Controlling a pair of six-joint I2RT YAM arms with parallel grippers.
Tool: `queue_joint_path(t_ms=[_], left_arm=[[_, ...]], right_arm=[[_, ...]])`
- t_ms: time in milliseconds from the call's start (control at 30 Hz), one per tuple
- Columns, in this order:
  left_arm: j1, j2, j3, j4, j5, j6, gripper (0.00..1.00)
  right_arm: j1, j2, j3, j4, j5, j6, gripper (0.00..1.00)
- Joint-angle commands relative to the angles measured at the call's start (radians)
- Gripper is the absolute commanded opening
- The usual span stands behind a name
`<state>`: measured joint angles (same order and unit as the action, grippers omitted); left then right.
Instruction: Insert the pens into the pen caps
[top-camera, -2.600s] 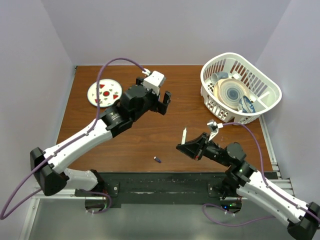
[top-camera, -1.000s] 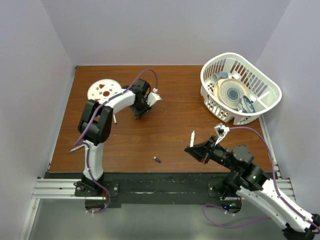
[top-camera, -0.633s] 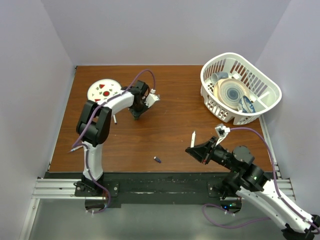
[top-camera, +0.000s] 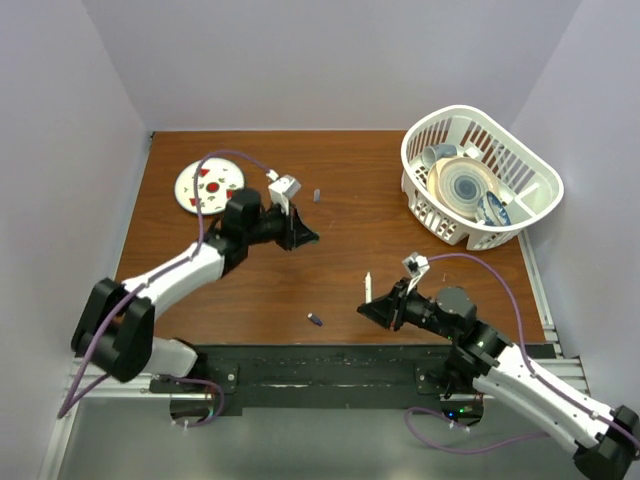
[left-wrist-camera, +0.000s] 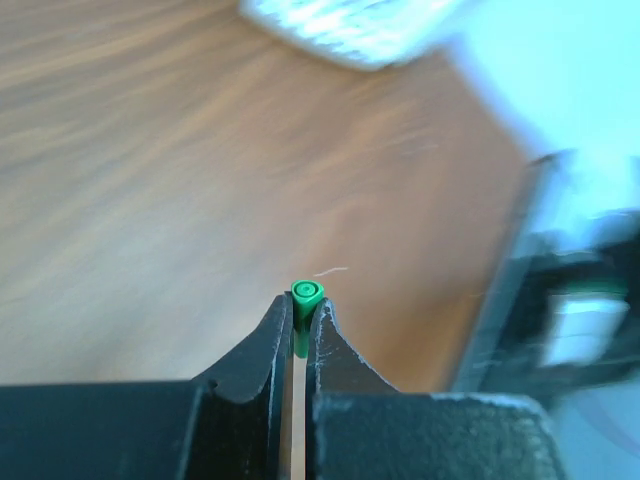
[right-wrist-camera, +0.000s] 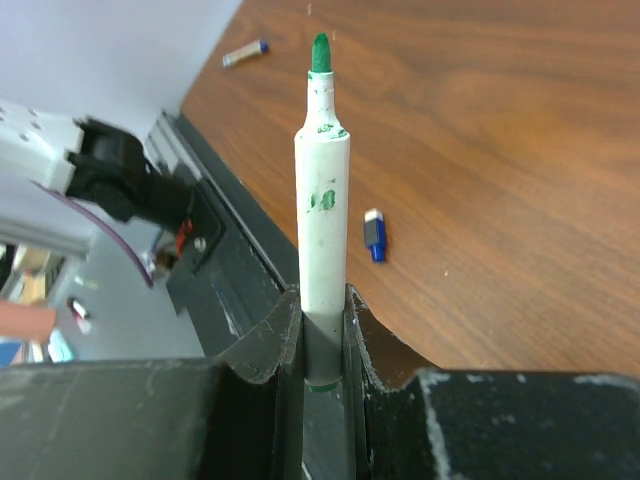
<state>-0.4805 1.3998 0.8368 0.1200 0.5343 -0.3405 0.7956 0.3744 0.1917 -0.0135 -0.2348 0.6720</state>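
Note:
My left gripper (left-wrist-camera: 302, 305) is shut on the green pen cap (left-wrist-camera: 306, 294), whose round end pokes out past the fingertips. In the top view the left gripper (top-camera: 302, 236) hangs over the table's middle left. My right gripper (right-wrist-camera: 323, 300) is shut on a white pen (right-wrist-camera: 322, 200) that stands upright with its green tip uncapped. That pen (top-camera: 368, 286) and the right gripper (top-camera: 376, 309) are right of centre, near the front. A blue cap (top-camera: 315, 320) lies on the wood left of the right gripper. A dark cap (top-camera: 317, 195) lies further back. Another pen (right-wrist-camera: 243, 53) lies far off.
A round white plate (top-camera: 209, 187) with red spots sits at the back left. A white basket (top-camera: 480, 175) holding dishes stands at the back right. The table's black front rail (top-camera: 320, 360) runs just below the blue cap (right-wrist-camera: 374, 235).
The left gripper has shut on the green cap and its arm has swung out toward the table's middle. The right gripper has carried its pen a little to the left.

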Motion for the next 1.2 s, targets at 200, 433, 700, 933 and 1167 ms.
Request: queue_joint_path(t_ms=[200, 433, 700, 933, 1167], left_arm=[[-0.175, -0.056, -0.341, 1.085, -0.022, -0.724, 0.00], [-0.176, -0.068, -0.424, 1.193, -0.125, -0.787, 0.00], [-0.184, -0.033, -0.452, 1.271, -0.119, -0.822, 0.00], [-0.217, -0.002, -0.444, 1.287, -0.119, -0.819, 0.00], [-0.222, -0.012, -0.461, 1.278, -0.122, -0.812, 0.00]], right_arm=[[0.005, 0.411, 0.011, 0.541, -0.184, -0.011, 0.00], [0.031, 0.468, 0.044, 0.589, -0.155, -0.006, 0.00], [0.040, 0.495, 0.068, 0.587, -0.144, -0.017, 0.00], [0.050, 0.494, 0.068, 0.590, -0.138, -0.009, 0.00], [0.054, 0.451, 0.061, 0.554, -0.113, -0.011, 0.00]])
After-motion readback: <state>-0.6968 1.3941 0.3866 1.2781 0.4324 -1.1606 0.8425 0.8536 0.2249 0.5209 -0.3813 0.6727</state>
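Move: Back and to the right of the left hand, which already holds the green cap, the white pen stands upright in the right hand: about 15 cm back, 12 cm right and nearly level. From the right hand, the green cap is roughly 17 cm ahead, 12 cm left and a little higher. The blue cap on the table lies some 4 cm ahead, 12 cm left and 13 cm below the right hand. Swinging back about 9 cm, up and somewhat right, the left hand carries the green cap towards the pen's tip, its fingers tipping up some 45 degrees until they point right and slightly upward; it ends by easing down a little. The right hand brings the pen about 6 cm left to meet it, dipping and then rising again, with a slight counter-clockwise turn. Both grips stay shut. ##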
